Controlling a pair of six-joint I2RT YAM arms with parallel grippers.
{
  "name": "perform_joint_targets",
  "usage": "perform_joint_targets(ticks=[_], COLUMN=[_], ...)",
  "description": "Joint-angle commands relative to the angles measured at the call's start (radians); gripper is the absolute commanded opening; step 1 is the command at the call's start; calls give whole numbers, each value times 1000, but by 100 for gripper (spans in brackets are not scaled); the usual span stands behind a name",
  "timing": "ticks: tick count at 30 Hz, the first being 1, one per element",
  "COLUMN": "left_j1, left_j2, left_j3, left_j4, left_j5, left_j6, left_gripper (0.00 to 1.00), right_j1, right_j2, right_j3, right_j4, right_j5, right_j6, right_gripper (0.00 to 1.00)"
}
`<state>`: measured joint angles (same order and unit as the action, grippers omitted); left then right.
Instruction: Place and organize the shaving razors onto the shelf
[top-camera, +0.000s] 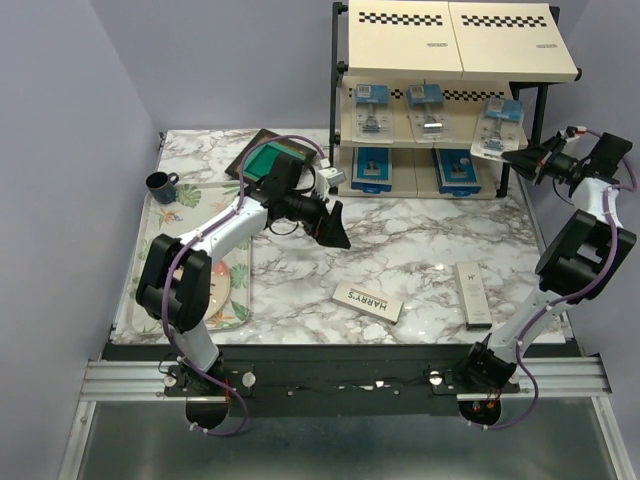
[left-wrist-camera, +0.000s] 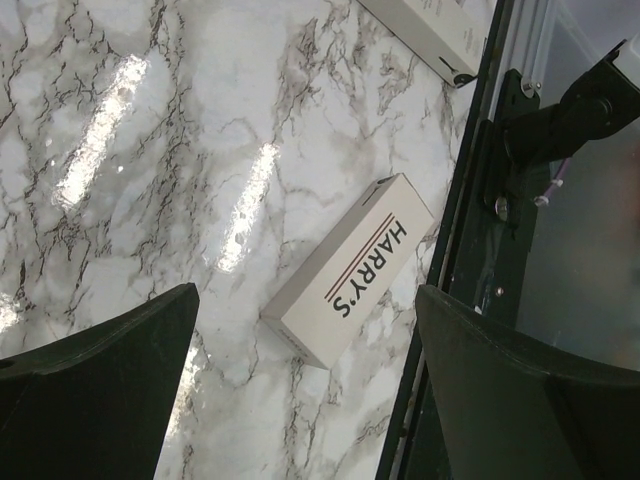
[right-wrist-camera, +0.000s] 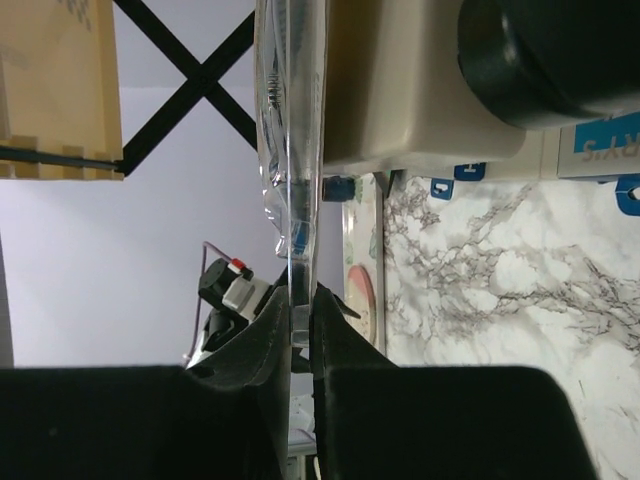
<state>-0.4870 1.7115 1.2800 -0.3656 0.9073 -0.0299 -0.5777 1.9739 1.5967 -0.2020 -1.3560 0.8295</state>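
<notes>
The shelf (top-camera: 505, 62) stands at the back right. Two clear blister packs (top-camera: 372, 106) (top-camera: 427, 106) lie on its middle board and two dark-blue boxes (top-camera: 370, 170) (top-camera: 455, 172) on its bottom board. My right gripper (top-camera: 520, 160) is shut on the edge of a third blister pack (top-camera: 496, 128), held tilted at the right end of the middle board. In the right wrist view the fingers (right-wrist-camera: 300, 300) pinch the pack's clear edge (right-wrist-camera: 290, 150). Two white HARRY'S boxes (top-camera: 368, 302) (top-camera: 472, 294) lie on the table. My left gripper (top-camera: 330, 225) hangs open above the table, the nearer box (left-wrist-camera: 350, 270) below it.
A dark square frame with a green centre (top-camera: 268, 160) lies at the back left. A floral tray (top-camera: 190, 215) runs along the left side, with a dark mug (top-camera: 162, 184) at its far end. The table's front rail (left-wrist-camera: 470, 250) is close to the nearer box.
</notes>
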Motion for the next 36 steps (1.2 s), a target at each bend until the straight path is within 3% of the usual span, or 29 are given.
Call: perform_joint_targets(ticks=[1, 9, 12, 13, 16, 22, 31, 36], left_j1=[-21, -35, -35, -35, -36, -36, -36, -36], left_j2=[-44, -39, -36, -36, -36, -35, -30, -47], left_j3=[-13, -2, 1, 1, 1, 2, -8, -21], left_j4=[-21, -32, -33, -32, -32, -15, 56, 93], left_j5=[-31, -45, -48, -48, -48, -39, -22, -120], left_j6=[47, 58, 59, 58, 58, 42, -24, -38], left_gripper=[98, 98, 98, 98, 98, 98, 98, 98], right_j1=[9, 15, 13, 12, 10, -2, -17, -24], right_j2=[0, 19, 26, 28, 22, 0, -115, -217], right_j3=[-26, 3, 28, 35, 45, 59, -58, -170], right_j4=[33, 27, 15, 13, 6, -28, -89, -129], right_j5=[-68, -55, -40, -32, -26, -3, 15, 61], right_j6=[42, 42, 36, 33, 23, -4, -59, -134], right_gripper=[8, 10, 22, 36, 49, 63, 68, 73])
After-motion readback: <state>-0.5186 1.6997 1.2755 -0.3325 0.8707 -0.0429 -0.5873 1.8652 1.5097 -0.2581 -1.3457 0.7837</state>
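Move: The razor pack, pinched by its near right-hand corner, is already over the right end of the middle shelf, its middle about 6 cm ahead of the right hand, 2 cm left and roughly level. The middle razor pack lies some 16 cm left and 8 cm ahead; the blue box on the shelf below is about 8 cm left, 1 cm ahead and 13 cm down. From the left hand, the held pack is about 31 cm right, 22 cm ahead and 8 cm up. The razor pack is eased a scant centimetre left on the middle shelf in the right hand's pinch, then let go as the fingers spread from nearly shut to well open. The hand lifts about 1 cm with hardly any turn, then starts drawing back, some 2.5 cm and slightly left, away from the shelf. ##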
